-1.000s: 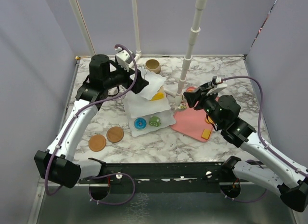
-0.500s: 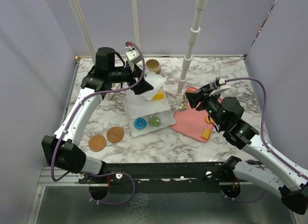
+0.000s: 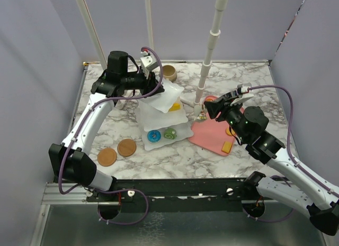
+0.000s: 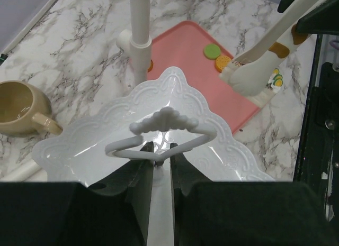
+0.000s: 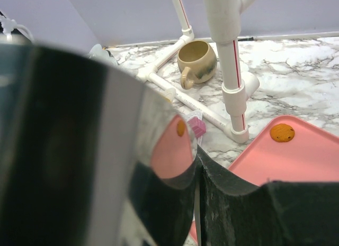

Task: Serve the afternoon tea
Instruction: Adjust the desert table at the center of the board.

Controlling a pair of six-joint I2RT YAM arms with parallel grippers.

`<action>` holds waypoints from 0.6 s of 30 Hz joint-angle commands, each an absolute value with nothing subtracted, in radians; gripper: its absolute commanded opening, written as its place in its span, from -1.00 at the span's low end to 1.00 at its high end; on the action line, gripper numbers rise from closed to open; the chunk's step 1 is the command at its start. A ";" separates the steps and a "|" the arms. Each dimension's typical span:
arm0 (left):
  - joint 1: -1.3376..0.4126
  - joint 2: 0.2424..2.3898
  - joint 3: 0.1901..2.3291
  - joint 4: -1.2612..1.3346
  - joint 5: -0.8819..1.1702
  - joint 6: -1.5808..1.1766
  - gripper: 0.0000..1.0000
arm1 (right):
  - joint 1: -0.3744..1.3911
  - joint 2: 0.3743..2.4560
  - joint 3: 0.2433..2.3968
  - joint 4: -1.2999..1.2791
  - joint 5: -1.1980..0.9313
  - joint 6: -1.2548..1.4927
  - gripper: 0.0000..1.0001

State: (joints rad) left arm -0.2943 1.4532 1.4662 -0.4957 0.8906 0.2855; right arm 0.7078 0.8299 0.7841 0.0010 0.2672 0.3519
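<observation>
The white three-tier stand (image 3: pixel 164 121) rises mid-table, its top plate (image 3: pixel 169 97) tilted. My left gripper (image 3: pixel 152 83) is over it. In the left wrist view its jaws (image 4: pixel 160 151) are shut on the stand's white loop handle (image 4: pixel 167 119). A blue donut (image 3: pixel 154 135) and a green one (image 3: pixel 170 133) lie on the bottom plate, and a yellow cake slice (image 3: pixel 175 106) on the middle one. My right gripper (image 3: pixel 220 106) hovers right of the stand, shut on the tongs (image 4: pixel 254 74), whose shiny blade (image 5: pixel 127 129) fills the right wrist view.
A tan mug (image 3: pixel 169 72) stands at the back beside the white pipe frame (image 3: pixel 209 55). The pink tray (image 3: pixel 212 135) lies to the right with small pastries (image 4: pixel 212 51) on it. Two brown discs (image 3: pixel 116 152) lie front left.
My left gripper has closed on the stand's handle, and the top plate now tilts. The right arm shifted slightly and then held still.
</observation>
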 commanded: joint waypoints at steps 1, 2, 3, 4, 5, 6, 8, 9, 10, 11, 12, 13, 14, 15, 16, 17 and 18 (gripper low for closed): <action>-0.288 1.468 1.494 -0.484 0.866 0.279 -0.65 | 0.715 0.821 0.793 0.002 0.268 0.362 -0.78; -0.288 1.464 1.489 -0.469 0.859 0.267 -0.65 | 0.716 0.821 0.795 0.002 0.268 0.363 -0.78; -0.288 1.457 1.482 -0.454 0.851 0.254 -0.65 | 0.716 0.820 0.796 0.002 0.269 0.362 -0.78; -0.288 1.449 1.471 -0.437 0.842 0.243 -0.66 | 0.715 0.819 0.796 0.002 0.271 0.361 -0.78; -0.288 1.439 1.461 -0.420 0.832 0.230 -0.67 | 0.716 0.819 0.796 0.002 0.271 0.360 -0.78; -0.290 1.431 1.450 -0.402 0.817 0.216 -0.68 | 0.715 0.819 0.796 0.002 0.270 0.360 -0.78; -0.294 1.402 1.425 -0.364 0.770 0.178 -0.74 | 0.715 0.821 0.796 0.002 0.269 0.359 -0.78; -0.297 1.387 1.409 -0.339 0.738 0.159 -0.79 | 0.715 0.822 0.796 0.002 0.268 0.359 -0.78; -0.302 1.369 1.391 -0.312 0.705 0.140 -0.85 | 0.715 0.824 0.796 0.005 0.266 0.359 -0.78; -0.308 1.350 1.370 -0.284 0.661 0.119 -0.90 | 0.715 0.826 0.797 0.008 0.265 0.358 -0.78; -0.316 1.329 1.347 -0.241 0.616 0.099 -0.95 | 0.715 0.829 0.799 0.011 0.263 0.356 -0.78; -0.323 1.309 1.328 -0.215 0.579 0.083 -0.99 | 0.715 0.832 0.801 0.013 0.262 0.355 -0.78; -0.331 1.292 1.312 -0.198 0.539 0.073 -1.00 | 0.715 0.836 0.804 0.013 0.261 0.353 -0.78; -0.345 1.275 1.299 -0.182 0.498 0.067 -1.00 | 0.715 0.839 0.807 0.014 0.260 0.350 -0.78; -0.356 1.261 1.288 -0.168 0.446 0.058 -1.00 | 0.715 0.842 0.809 0.016 0.259 0.350 -0.78; -0.368 1.247 1.279 -0.152 0.415 0.050 -1.00 | 0.715 0.844 0.810 0.018 0.259 0.349 -0.78; -0.381 1.235 1.272 -0.141 0.380 0.043 -1.00 | 0.715 0.846 0.810 0.021 0.257 0.348 -0.78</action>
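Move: The dessert stand's top handle is practically at the left hand, roughly 1 cm to its right and level with the open fingertips. From this hand, the blue donut on the bottom tier is about 9 cm back, 4 cm left and well below. On the table, the tan mug lies some 22 cm ahead and 2 cm right, the pink tray's middle about 24 cm right and 1 cm back. From the right hand, the handle lies roughly 6 cm ahead and 17 cm left, about level. Forward by a little under 2 cm goes the left hand, closing its part-open fingers to pinch the stand's handle just under the loop. It then eases left about 1 cm and slightly back while turning counter-clockwise, some 15 degrees in all, staying level and twisting the stand by its handle. ##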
